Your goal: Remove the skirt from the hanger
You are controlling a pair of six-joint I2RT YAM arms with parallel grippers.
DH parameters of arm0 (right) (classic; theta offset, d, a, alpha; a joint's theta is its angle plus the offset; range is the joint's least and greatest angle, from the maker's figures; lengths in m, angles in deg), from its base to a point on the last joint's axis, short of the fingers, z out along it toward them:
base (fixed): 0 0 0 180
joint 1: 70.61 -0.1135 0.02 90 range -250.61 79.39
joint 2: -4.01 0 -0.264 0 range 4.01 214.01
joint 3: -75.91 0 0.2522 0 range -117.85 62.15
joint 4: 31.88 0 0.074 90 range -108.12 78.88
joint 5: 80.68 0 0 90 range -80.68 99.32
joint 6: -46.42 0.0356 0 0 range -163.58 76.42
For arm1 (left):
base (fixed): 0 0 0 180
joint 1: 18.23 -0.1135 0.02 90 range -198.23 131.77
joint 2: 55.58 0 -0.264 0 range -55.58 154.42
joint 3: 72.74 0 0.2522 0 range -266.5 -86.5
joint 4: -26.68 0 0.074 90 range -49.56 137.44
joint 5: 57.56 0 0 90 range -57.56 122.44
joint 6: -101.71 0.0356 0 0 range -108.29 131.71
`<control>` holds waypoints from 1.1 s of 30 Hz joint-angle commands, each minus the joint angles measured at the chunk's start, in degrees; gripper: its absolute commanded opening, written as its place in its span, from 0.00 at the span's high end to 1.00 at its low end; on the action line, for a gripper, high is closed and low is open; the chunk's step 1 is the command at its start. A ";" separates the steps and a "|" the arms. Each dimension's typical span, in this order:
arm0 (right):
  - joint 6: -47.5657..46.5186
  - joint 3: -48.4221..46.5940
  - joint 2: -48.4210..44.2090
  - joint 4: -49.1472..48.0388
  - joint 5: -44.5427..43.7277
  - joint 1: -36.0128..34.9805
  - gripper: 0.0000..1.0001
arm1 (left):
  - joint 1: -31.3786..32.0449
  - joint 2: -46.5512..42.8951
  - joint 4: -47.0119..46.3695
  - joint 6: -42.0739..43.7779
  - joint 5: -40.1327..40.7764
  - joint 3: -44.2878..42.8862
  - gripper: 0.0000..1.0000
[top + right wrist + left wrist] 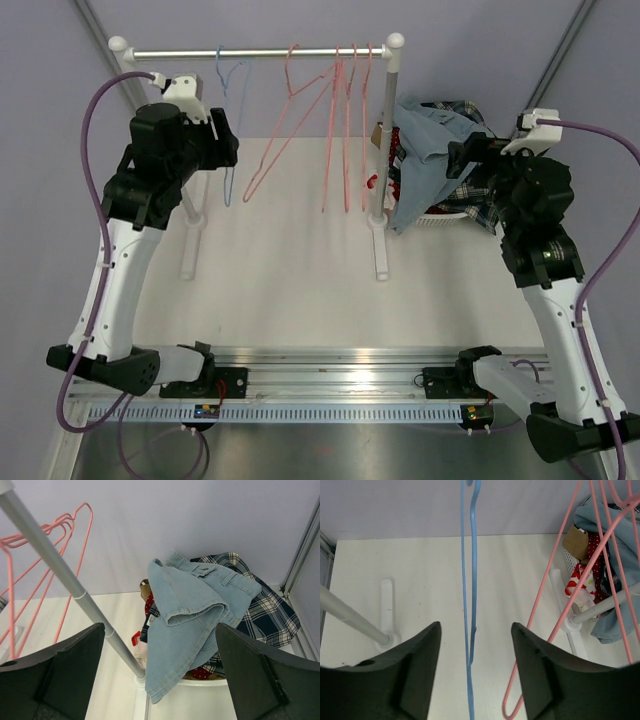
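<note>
A light-blue denim skirt (195,615) lies crumpled on top of the clothes pile in the white basket (200,686), at the right of the top view (425,150). It is on no hanger. My right gripper (160,626) hovers over it, open, with nothing between its fingers. A bare blue hanger (470,605) hangs from the rail (260,50) at the left. My left gripper (476,630) is raised at that hanger, open, its wire running between the two fingers without touching them.
Several bare pink hangers (345,130) hang on the rail's right half. The rack's right post (75,590) stands between them and the basket. Plaid cloth (270,615) and red dotted clothes lie under the skirt. The rack's left foot (387,605) rests on the white table.
</note>
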 commanded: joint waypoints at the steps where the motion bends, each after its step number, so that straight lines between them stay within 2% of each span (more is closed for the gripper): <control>1: 1.34 1.94 -3.00 4.39 1.90 -0.20 0.00 | 0.20 -5.40 -1.05 -1.47 0.74 0.48 0.34; 5: 1.69 1.33 -7.14 10.18 0.86 -0.20 0.00 | 0.56 -12.59 3.27 -2.26 2.32 2.32 0.10; 6: 2.13 1.33 -8.20 11.07 0.42 -0.29 0.01 | 0.56 -17.40 3.88 -2.43 2.76 3.63 0.02; 8: 5.19 2.20 -12.15 13.26 0.67 -0.20 0.01 | 0.56 -22.34 4.59 -2.96 2.85 9.34 0.01; 9: 6.34 3.86 -13.81 13.71 1.89 -0.20 0.01 | 0.56 -27.76 4.59 -3.05 1.89 11.36 0.01; 14: 15.48 12.74 -28.22 12.84 14.63 -0.20 0.01 | 0.56 -41.07 3.45 -6.20 -2.76 28.47 0.01; 16: 18.89 16.79 -33.83 13.80 16.92 -0.20 0.00 | 0.56 -47.20 2.31 -7.79 -6.01 32.98 0.01; 20: 21.64 22.85 -42.29 18.01 17.20 -0.20 0.01 | 0.56 -55.92 0.29 -10.87 -7.08 42.66 0.01; 26: 21.20 22.87 -48.81 22.06 14.30 -0.20 0.01 | 0.56 -59.02 -0.07 -11.31 -6.47 48.03 0.01; 33: 20.06 20.14 -45.30 25.22 10.96 -0.20 0.00 | 0.56 -58.58 -0.86 -10.44 -4.89 48.47 0.01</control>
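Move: The blue hanger, empty and edge-on, hangs in front of the left hand's half-open fingers: its middle is about 5 cm ahead, 1 cm right and roughly level. The nearest pink hanger is some 13 cm right and 5 cm ahead of that hand. The denim skirt already lies on the basket, roughly 20 cm ahead of the right hand, 2 cm right and 20 cm below; the basket's middle is straight ahead by 20 cm, 28 cm down. The blue hanger is left on the rail as the left fingers finish opening wide and that hand draws back about 20 cm, rising slightly, then sinking. Away from the skirt, the right hand, empty and still wide open, also pulls back some 20 cm and comes down about 8, rolling its left side up and turning slightly counter-clockwise. ##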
